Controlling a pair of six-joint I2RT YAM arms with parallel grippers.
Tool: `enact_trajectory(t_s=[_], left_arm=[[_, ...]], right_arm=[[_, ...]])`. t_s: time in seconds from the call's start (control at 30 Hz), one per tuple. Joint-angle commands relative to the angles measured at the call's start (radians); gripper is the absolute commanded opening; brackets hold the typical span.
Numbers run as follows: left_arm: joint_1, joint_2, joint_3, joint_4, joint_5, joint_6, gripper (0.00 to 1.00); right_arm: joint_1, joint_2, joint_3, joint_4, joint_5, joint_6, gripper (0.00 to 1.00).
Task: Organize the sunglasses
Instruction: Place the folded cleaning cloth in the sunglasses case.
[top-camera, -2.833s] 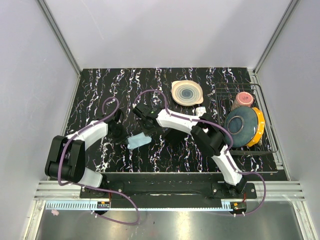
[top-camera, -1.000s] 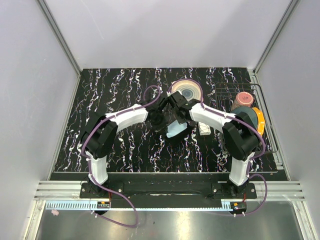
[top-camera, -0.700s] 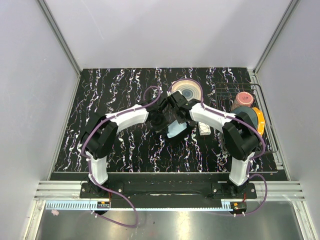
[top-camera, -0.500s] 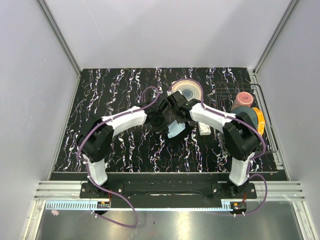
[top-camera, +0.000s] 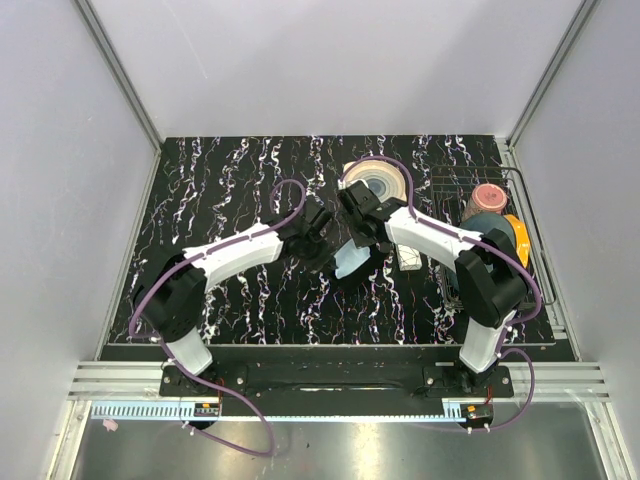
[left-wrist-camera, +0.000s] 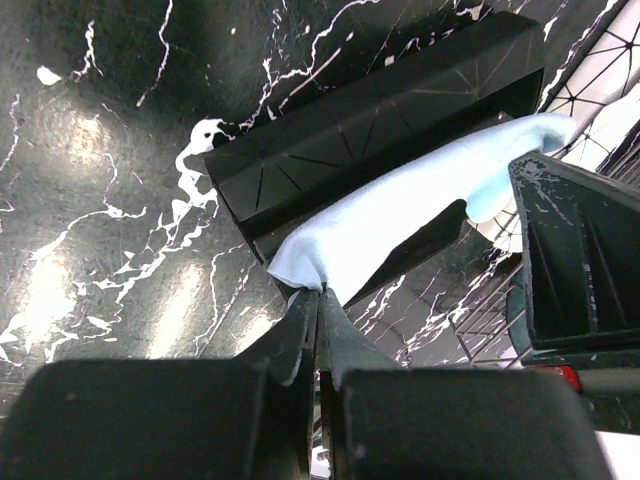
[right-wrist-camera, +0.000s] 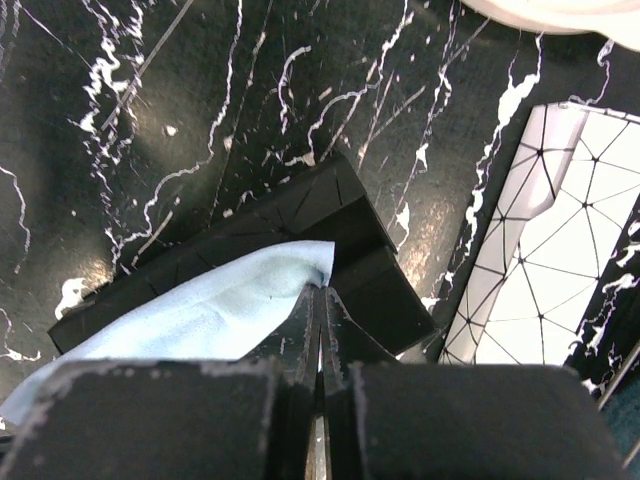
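Note:
The sunglasses are out of view. A light blue cloth (top-camera: 349, 263) lies stretched over a flat black case (top-camera: 361, 276) in the middle of the table. My left gripper (left-wrist-camera: 320, 292) is shut on the cloth's (left-wrist-camera: 390, 215) near corner, with the case (left-wrist-camera: 370, 110) just beyond it. My right gripper (right-wrist-camera: 320, 290) is shut on the cloth's (right-wrist-camera: 200, 310) opposite corner, directly above the case (right-wrist-camera: 300, 210). From above, the left gripper (top-camera: 325, 250) and right gripper (top-camera: 352, 240) sit close together at the two ends of the cloth.
A white box with a geometric pattern (top-camera: 408, 256) lies right of the case, also seen as the white box (right-wrist-camera: 540, 270). A beige plate (top-camera: 375, 183) sits behind. At the far right a wire rack (top-camera: 540, 285) holds a pink cup (top-camera: 488, 196) and a blue plate (top-camera: 490, 240).
The left arm brought the cloth from the left side to the case, where the right gripper took its other corner. Over the last second the left arm's elbow swung lower and leftward.

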Motion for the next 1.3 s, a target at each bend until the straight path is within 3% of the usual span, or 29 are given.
enact_trajectory(t_s=[0.0, 0.73, 0.93, 1.13, 1.27], left_arm=[[-0.018, 0.013, 0.004, 0.034, -0.016, -0.056, 0.0], [-0.027, 0.138, -0.025, 0.093, 0.028, -0.15, 0.0], [-0.018, 0.165, 0.004, 0.077, 0.031, -0.13, 0.0], [-0.004, 0.167, 0.004, 0.077, 0.033, -0.124, 0.06], [0.001, 0.161, 0.016, 0.066, 0.013, -0.113, 0.04]], right_arm=[[-0.013, -0.046, -0.012, -0.001, 0.002, -0.002, 0.0], [-0.032, 0.053, 0.005, 0.028, -0.018, -0.008, 0.0], [-0.036, 0.084, 0.014, 0.049, -0.011, -0.013, 0.0], [-0.038, 0.09, 0.0, 0.072, -0.006, -0.01, 0.0], [-0.039, 0.089, -0.006, 0.109, 0.002, -0.014, 0.0]])
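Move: Both hands already hold the folded cleaning cloth between them, above the open black sunglasses case. From the left hand the middle of the sunglasses case is about 5 cm ahead, 5 cm right and 6 cm below; from the right hand it is about 4 cm back, 4 cm left and 5 cm below. The white case lies some 8 cm to the right hand's right and 4 cm ahead, and the plate about 17 cm straight ahead, both roughly 6 cm lower. Still pinching its end of the cleaning cloth, the left hand leads, sinking about 6 cm with a slight drift right and its fingers tipping some 10 degrees closer to straight down, to the near left end of the sunglasses case, where they only just begin to loosen. The right hand keeps its far corner pinched and stays nearly level at first, easing a little right, then lowers that end about 4 cm towards the inside of the case. ##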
